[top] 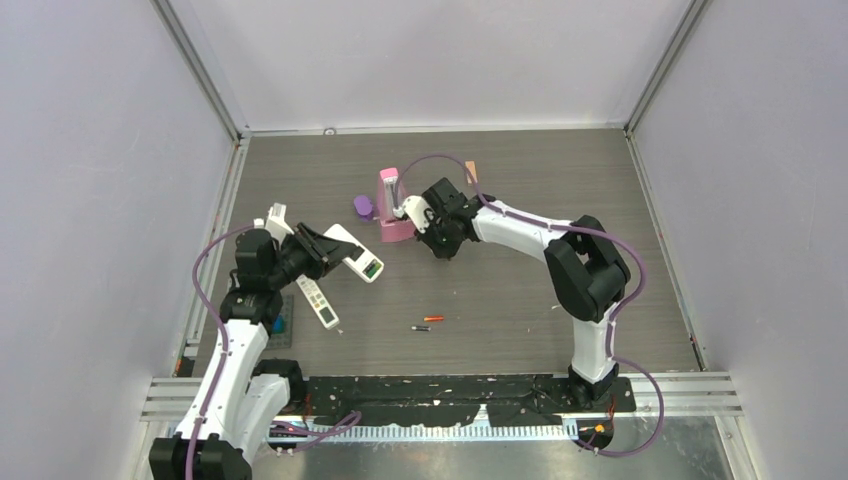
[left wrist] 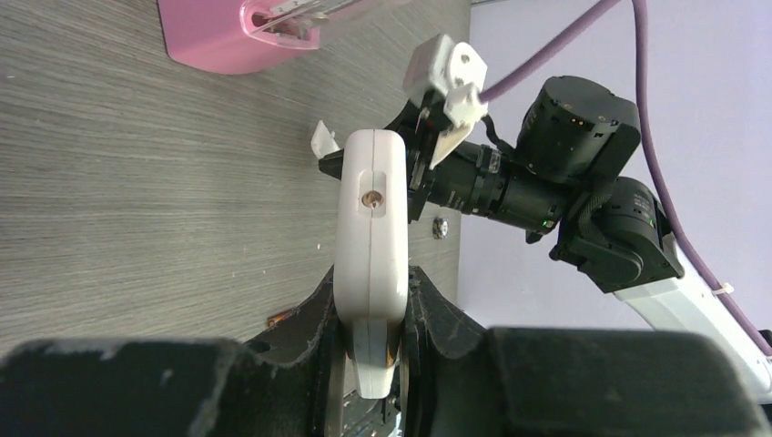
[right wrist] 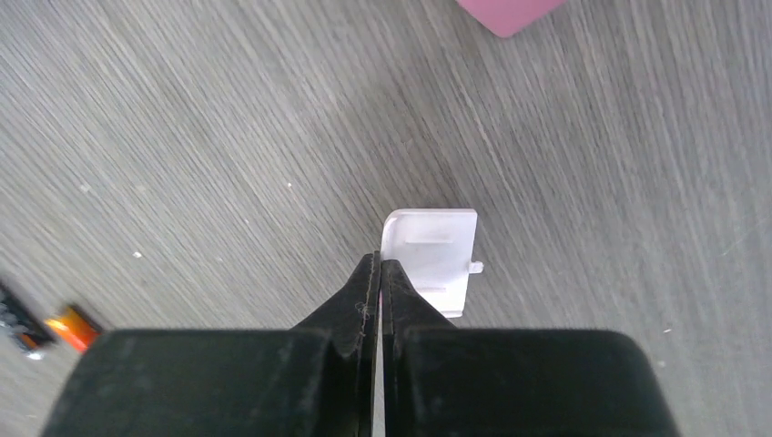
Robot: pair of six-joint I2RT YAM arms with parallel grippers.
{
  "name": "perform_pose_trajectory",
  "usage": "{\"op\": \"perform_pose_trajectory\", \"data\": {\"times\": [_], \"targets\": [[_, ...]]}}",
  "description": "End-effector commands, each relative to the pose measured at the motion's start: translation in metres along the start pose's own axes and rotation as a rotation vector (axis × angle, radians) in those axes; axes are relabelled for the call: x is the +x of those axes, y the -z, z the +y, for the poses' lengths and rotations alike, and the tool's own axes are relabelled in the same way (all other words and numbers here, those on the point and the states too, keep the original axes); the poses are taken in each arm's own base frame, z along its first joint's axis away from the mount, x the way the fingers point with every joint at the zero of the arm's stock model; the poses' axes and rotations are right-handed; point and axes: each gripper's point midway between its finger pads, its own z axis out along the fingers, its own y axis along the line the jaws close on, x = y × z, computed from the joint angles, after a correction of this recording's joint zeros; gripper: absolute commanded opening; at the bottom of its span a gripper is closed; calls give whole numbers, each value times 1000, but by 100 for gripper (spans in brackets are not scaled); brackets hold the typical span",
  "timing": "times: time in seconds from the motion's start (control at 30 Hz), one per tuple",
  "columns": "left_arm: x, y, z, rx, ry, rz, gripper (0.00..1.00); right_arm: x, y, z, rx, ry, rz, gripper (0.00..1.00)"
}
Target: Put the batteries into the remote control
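Note:
My left gripper [top: 333, 250] [left wrist: 371, 284] is shut on a white remote control [top: 358, 257] [left wrist: 370, 214], held edge-on above the table. My right gripper [top: 441, 246] [right wrist: 380, 261] hovers close to the table in the middle. It is shut on the edge of a thin white battery cover [right wrist: 435, 259] [left wrist: 321, 139]. Two batteries lie on the table nearer the front: a red-orange one [top: 433, 318] [right wrist: 73, 326] and a dark one [top: 420, 327] [right wrist: 16, 320]. Neither gripper touches them.
A second white remote [top: 318, 302] lies on the table below the left gripper. A pink holder [top: 390, 208] [left wrist: 237, 41] and a purple object [top: 363, 206] stand behind the grippers. A blue item [top: 279, 324] rests on a dark mat at the left edge.

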Motion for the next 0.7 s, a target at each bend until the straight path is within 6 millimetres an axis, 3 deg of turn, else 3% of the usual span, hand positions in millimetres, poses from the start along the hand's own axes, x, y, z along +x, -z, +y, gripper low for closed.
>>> {"op": "perform_pose_trajectory", "data": {"times": [0.0,0.23,0.3,0.33,0.43,0.67], "targets": [[-8,7,-22,68,-46,-29,0,-36,33,2,-38,-293,-142,5],[-15,8,-44,184,29,-66,0,-93,107,18,-197,-672,-501,6],[-20,11,-56,243,51,-92,0,-116,137,27,-288,-761,-644,5],[-23,12,-62,271,64,-106,0,-135,163,26,-319,-757,-766,5],[-32,15,-74,325,110,-143,0,-153,202,47,-491,-896,-894,5],[-44,23,-101,443,196,-188,0,-200,289,85,-756,-1031,-1122,5]]}}
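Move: The remote control, held open in the left hand, lies about 16 cm to the left of the right hand, 7 cm back and some 15 cm above. The pink metronome stands 8 cm ahead of the right hand and 9 cm left; the red battery lies 10 cm back and 2 cm left, 3 cm below. The white battery cover sits about 7 cm ahead of the left hand, 16 cm right and 15 cm below. Still pinching the white battery cover, the right hand sweeps up about 25 cm, drifting left and back towards the remote, slow at first and then fast, while the wrist swings the fingers from pointing down to pointing left. The left hand keeps its grip on the remote, raising it some 6 cm and tipping its fingers up to nearly level. ##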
